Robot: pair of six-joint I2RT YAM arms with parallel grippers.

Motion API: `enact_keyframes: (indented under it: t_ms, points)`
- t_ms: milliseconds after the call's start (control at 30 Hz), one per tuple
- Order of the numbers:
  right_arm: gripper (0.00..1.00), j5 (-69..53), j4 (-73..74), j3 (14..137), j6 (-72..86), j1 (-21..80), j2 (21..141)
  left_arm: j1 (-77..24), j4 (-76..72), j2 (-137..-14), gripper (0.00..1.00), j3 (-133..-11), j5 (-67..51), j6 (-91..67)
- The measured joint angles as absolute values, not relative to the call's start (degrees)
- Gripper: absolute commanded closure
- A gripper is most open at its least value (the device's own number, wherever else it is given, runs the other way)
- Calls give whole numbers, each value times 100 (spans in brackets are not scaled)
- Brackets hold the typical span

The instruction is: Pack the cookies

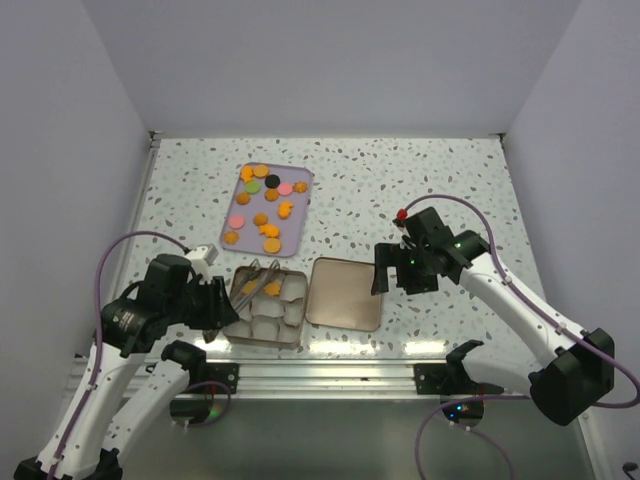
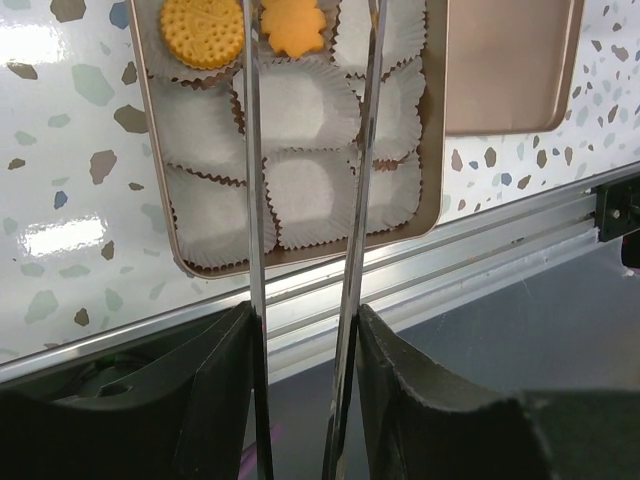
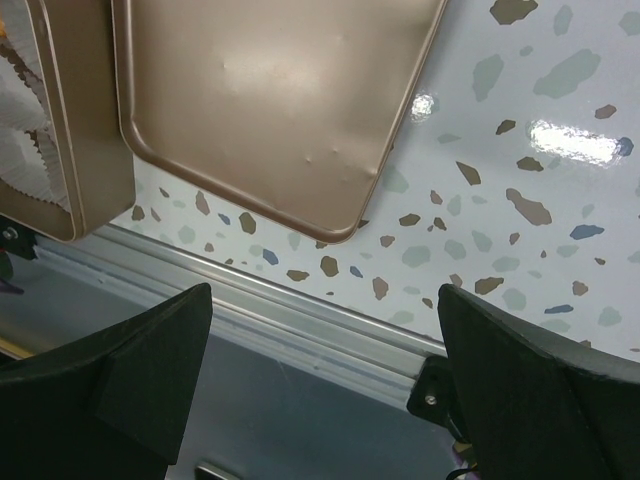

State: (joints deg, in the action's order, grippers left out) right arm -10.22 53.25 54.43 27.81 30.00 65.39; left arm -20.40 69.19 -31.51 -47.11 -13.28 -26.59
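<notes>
Most of the cookies (image 1: 265, 205), orange with a few pink, green and one black, lie on the lilac tray (image 1: 297, 228). A gold tin (image 1: 265, 344) lined with white paper cups (image 2: 300, 105) holds a round orange cookie (image 2: 200, 30) and an orange star cookie (image 2: 293, 25) in its far cups. My left gripper (image 2: 303, 350) is partly open around metal tongs (image 2: 255, 200), whose two arms stand apart over the tin with nothing between them. My right gripper (image 3: 325, 340) is open and holds nothing, just right of the tin's lid (image 3: 270, 90).
The gold lid (image 1: 345, 293) lies flat to the right of the tin. An aluminium rail (image 2: 470, 245) runs along the table's near edge. White walls close in the table at the back and both sides.
</notes>
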Motion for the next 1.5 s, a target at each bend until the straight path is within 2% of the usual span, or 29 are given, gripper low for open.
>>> enact_keyframes:
  t_ms: [500, 733, 1033, 1500]
  points:
    - [1, -1007, 5319, 5524, 2779, 3011, 6641, -2040, 6794, -4058, 52, -5892, -1133, -2633]
    - [1, -974, 5339, 5572, 2735, 3011, 6637, -2040, 6436, -4995, 53, -5966, -985, -2473]
    - [1, -825, 5435, 5655, 2659, 3011, 6567, -2040, 6143, -6106, 53, -6049, -246, -2296]
    - [1, -650, 5518, 5743, 2534, 3011, 6523, -2040, 5572, -6580, 54, -6051, -255, -2263]
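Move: About 18 cm ahead of the left hand, 8 cm to its right and 15 cm below is the round cookie at the tray's near edge; a shaped orange cookie lies some 3 cm beyond it. In the box, the flower cookie is about 7 cm ahead and 8 cm right of the hand, the round one 7 ahead and 3 right. From the right hand the near-edge cookie is some 10 cm ahead, 30 cm left, 12 below. Leaving the box with the tongs still in its grip and spread, the left hand rises about 5 cm while starting forward, arcs over the box's far rim, then sinks back to its starting height, some 12 cm farther out, bringing the empty tips to the cookies at the tray's near end. On the way down the wrist rolls about 15 degrees, left side up, so the tongs hang more upright; they stay open, slowing at the end. ##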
